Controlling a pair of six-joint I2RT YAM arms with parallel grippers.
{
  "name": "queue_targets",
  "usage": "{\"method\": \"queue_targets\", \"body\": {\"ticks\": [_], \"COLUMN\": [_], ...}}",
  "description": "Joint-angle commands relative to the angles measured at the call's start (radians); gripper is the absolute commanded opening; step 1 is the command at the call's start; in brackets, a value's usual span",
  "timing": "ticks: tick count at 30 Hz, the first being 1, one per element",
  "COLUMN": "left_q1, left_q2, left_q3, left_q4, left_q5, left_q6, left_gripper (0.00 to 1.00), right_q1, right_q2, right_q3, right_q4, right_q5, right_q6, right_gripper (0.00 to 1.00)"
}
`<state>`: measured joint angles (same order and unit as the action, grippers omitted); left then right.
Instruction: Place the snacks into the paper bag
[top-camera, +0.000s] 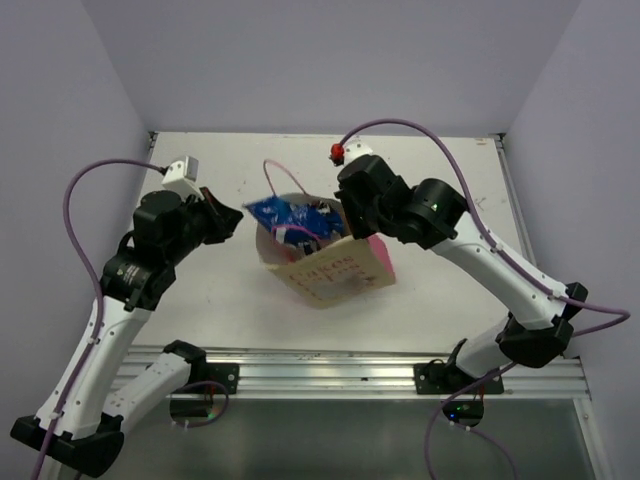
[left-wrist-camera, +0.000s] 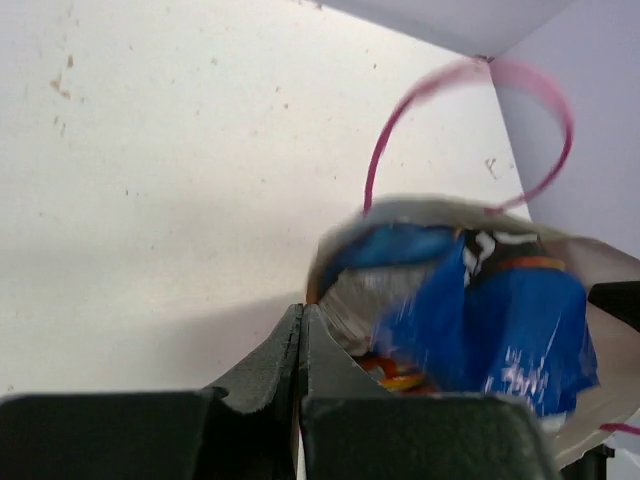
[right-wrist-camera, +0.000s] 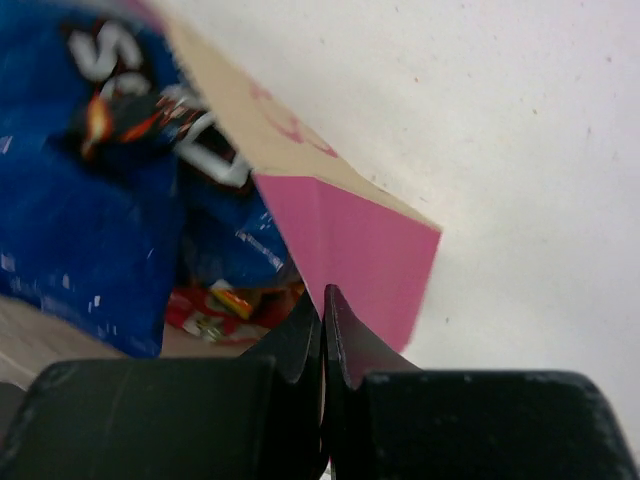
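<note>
The paper bag (top-camera: 335, 272) hangs over the table, tan front with pink print, its mouth open toward the back. A long blue-white snack (top-camera: 285, 212) sticks out of the mouth, and a red-yellow packet (right-wrist-camera: 225, 305) lies deeper inside. My left gripper (top-camera: 232, 220) is shut, its tips free just left of the bag. My right gripper (top-camera: 352, 232) is shut with the edge of the bag's pink side wall (right-wrist-camera: 360, 240) running in between its fingertips. In both wrist views the blue snack (left-wrist-camera: 520, 340) (right-wrist-camera: 70, 230) fills much of the opening. Other snacks are hidden.
One pink cord handle (left-wrist-camera: 540, 90) arches up behind the bag's mouth. The white table (top-camera: 450, 180) ends at walls on the back, left and right, and a metal rail (top-camera: 330, 375) runs along the near edge.
</note>
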<state>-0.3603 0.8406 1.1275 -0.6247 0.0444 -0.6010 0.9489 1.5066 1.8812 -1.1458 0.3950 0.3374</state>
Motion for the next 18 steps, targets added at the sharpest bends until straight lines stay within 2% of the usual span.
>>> {"method": "queue_targets", "body": {"ticks": [1,5,6,9,18], "left_q1": [0.001,-0.02,-0.028,-0.065,-0.169], "left_q2": [-0.027,-0.072,-0.077,-0.08,-0.048], "left_q3": [-0.089,-0.189,-0.199,-0.195,-0.161], "left_q4": [-0.007,0.016,0.016,0.013,0.005], "left_q5": [0.054,0.098,0.094,0.074,0.011], "left_q6": [-0.065,-0.109,-0.114,-0.123,-0.132], "left_gripper": [0.0,0.0,0.0,0.0,0.0], "right_q1": [-0.001,-0.001,-0.001,-0.001,0.001], "right_q2": [-0.086,-0.178,-0.192,-0.226,-0.186], "right_q3": [-0.065,-0.252,-0.322,-0.399,-0.367], "right_q4": [-0.005,0.055,0.067,0.081,0.063], "right_q5": [0.074,0.053,0.047,0.025,-0.005], "right_q6": [0.055,0.11,0.135,0.17,0.195], "right_gripper": [0.0,0.0,0.0,0.0,0.0]}}
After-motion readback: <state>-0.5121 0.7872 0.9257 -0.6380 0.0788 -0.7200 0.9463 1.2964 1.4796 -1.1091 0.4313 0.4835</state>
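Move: The right hand already pinches the paper bag's right side near the rim; the bag's middle is about 6 cm to its left, 1 cm back and some 12 cm below it. The blue snack pack sticks up in the mouth, roughly 12 cm left of this hand, 2 cm ahead and 3 cm lower. From the left hand, shut and no longer on the rim, the bag's middle lies about 20 cm right, 3 cm back and 12 cm down. Still pinching the paper bag by its right side, the right hand carries it down about 7 cm, to the right and somewhat back, then all but stops. The empty left hand sinks some 7 cm beside the bag, its shut fingers tipping about 10 degrees further down, then eases back and right. ##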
